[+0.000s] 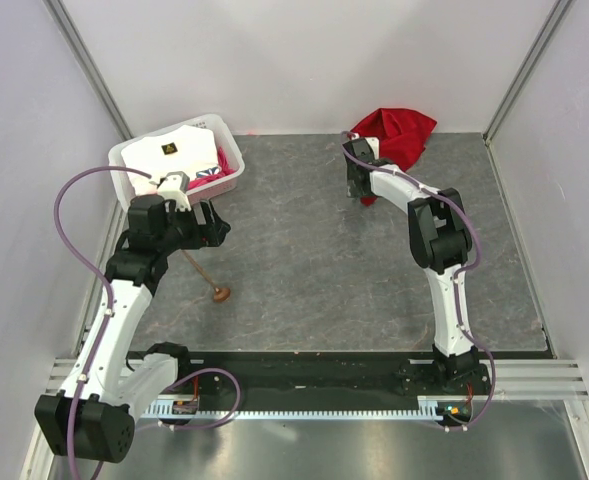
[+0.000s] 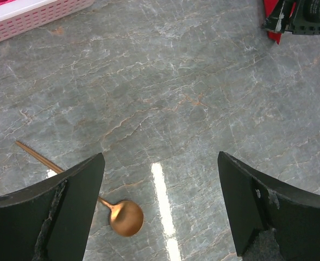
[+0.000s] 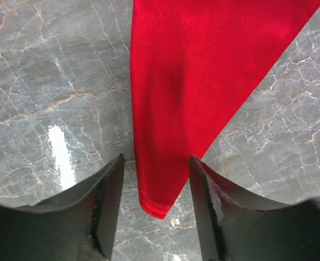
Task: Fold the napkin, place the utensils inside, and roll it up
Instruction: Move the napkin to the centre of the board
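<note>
The red napkin (image 1: 401, 133) lies crumpled at the far right of the table. One pointed corner of the napkin (image 3: 170, 81) hangs down between the fingers of my right gripper (image 3: 156, 159). Those jaws stand narrowly open on either side of the corner; the right finger touches the cloth edge and the left one leaves a gap. In the top view the right gripper (image 1: 359, 188) sits at the napkin's near-left edge. The brown spoon (image 1: 206, 277) lies on the table at left, its bowl (image 2: 126, 217) showing beside the left finger. My left gripper (image 1: 210, 226) hovers over it, wide open and empty (image 2: 161, 157).
A white and pink basket (image 1: 126, 160) holding folded patterned fabric stands at the far left, its wall (image 2: 29, 19) just beyond the left gripper. White walls close in the grey marbled table on three sides.
</note>
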Robot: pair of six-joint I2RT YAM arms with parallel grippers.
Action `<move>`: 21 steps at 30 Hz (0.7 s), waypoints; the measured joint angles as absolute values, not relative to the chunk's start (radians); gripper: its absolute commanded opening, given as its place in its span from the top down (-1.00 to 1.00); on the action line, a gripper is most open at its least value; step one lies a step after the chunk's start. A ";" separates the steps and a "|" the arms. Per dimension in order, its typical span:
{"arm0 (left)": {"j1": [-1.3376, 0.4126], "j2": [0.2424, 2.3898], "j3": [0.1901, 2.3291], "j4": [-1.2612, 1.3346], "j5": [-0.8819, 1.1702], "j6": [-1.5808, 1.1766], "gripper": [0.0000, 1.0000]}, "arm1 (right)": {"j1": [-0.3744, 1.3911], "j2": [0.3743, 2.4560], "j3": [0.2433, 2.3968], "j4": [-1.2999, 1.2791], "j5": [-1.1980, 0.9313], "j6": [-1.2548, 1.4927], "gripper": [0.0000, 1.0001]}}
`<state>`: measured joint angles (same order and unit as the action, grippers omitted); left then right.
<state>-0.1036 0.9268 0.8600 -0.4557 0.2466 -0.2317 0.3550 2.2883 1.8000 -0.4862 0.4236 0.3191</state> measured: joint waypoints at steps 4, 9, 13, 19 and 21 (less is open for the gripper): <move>-0.109 0.927 0.860 -0.455 0.247 -0.230 -0.83 | 0.342 2.290 1.801 -0.487 0.381 0.319 0.75; -0.116 0.926 0.860 -0.455 0.248 -0.229 -0.83 | 0.324 2.280 1.785 -0.469 0.295 0.298 1.00; -0.120 0.915 0.860 -0.455 0.248 -0.229 -0.82 | 0.348 2.200 1.686 -0.473 0.234 0.282 1.00; -0.130 0.898 0.860 -0.455 0.247 -0.231 -0.82 | 0.576 1.949 1.462 -0.499 0.178 0.312 0.95; -0.131 0.897 0.860 -0.455 0.247 -0.235 -0.79 | 0.699 1.870 1.407 -0.496 0.153 0.347 0.53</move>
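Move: The red napkin lies on the board with its near tip already between the right hand's open fingers, about 1 cm below the hand point; its middle is some 15 cm farther ahead and 9 cm to the right. The open centre of the board lies about 12 cm back and 13 cm left of this hand, the wooden spoon roughly 20 cm back and 36 cm left. From the left hand that napkin tip is about 23 cm ahead, 30 cm right and 19 cm below. Staying low over the board, the right hand first shuts its fingers on the napkin's near tip. It then sweeps back and left, gathering speed towards the board's centre, some 17 cm back and 15 cm left while rising about 5 cm, the wrist swinging roughly 25 degrees counter-clockwise as it pulls the pinched tip along. ##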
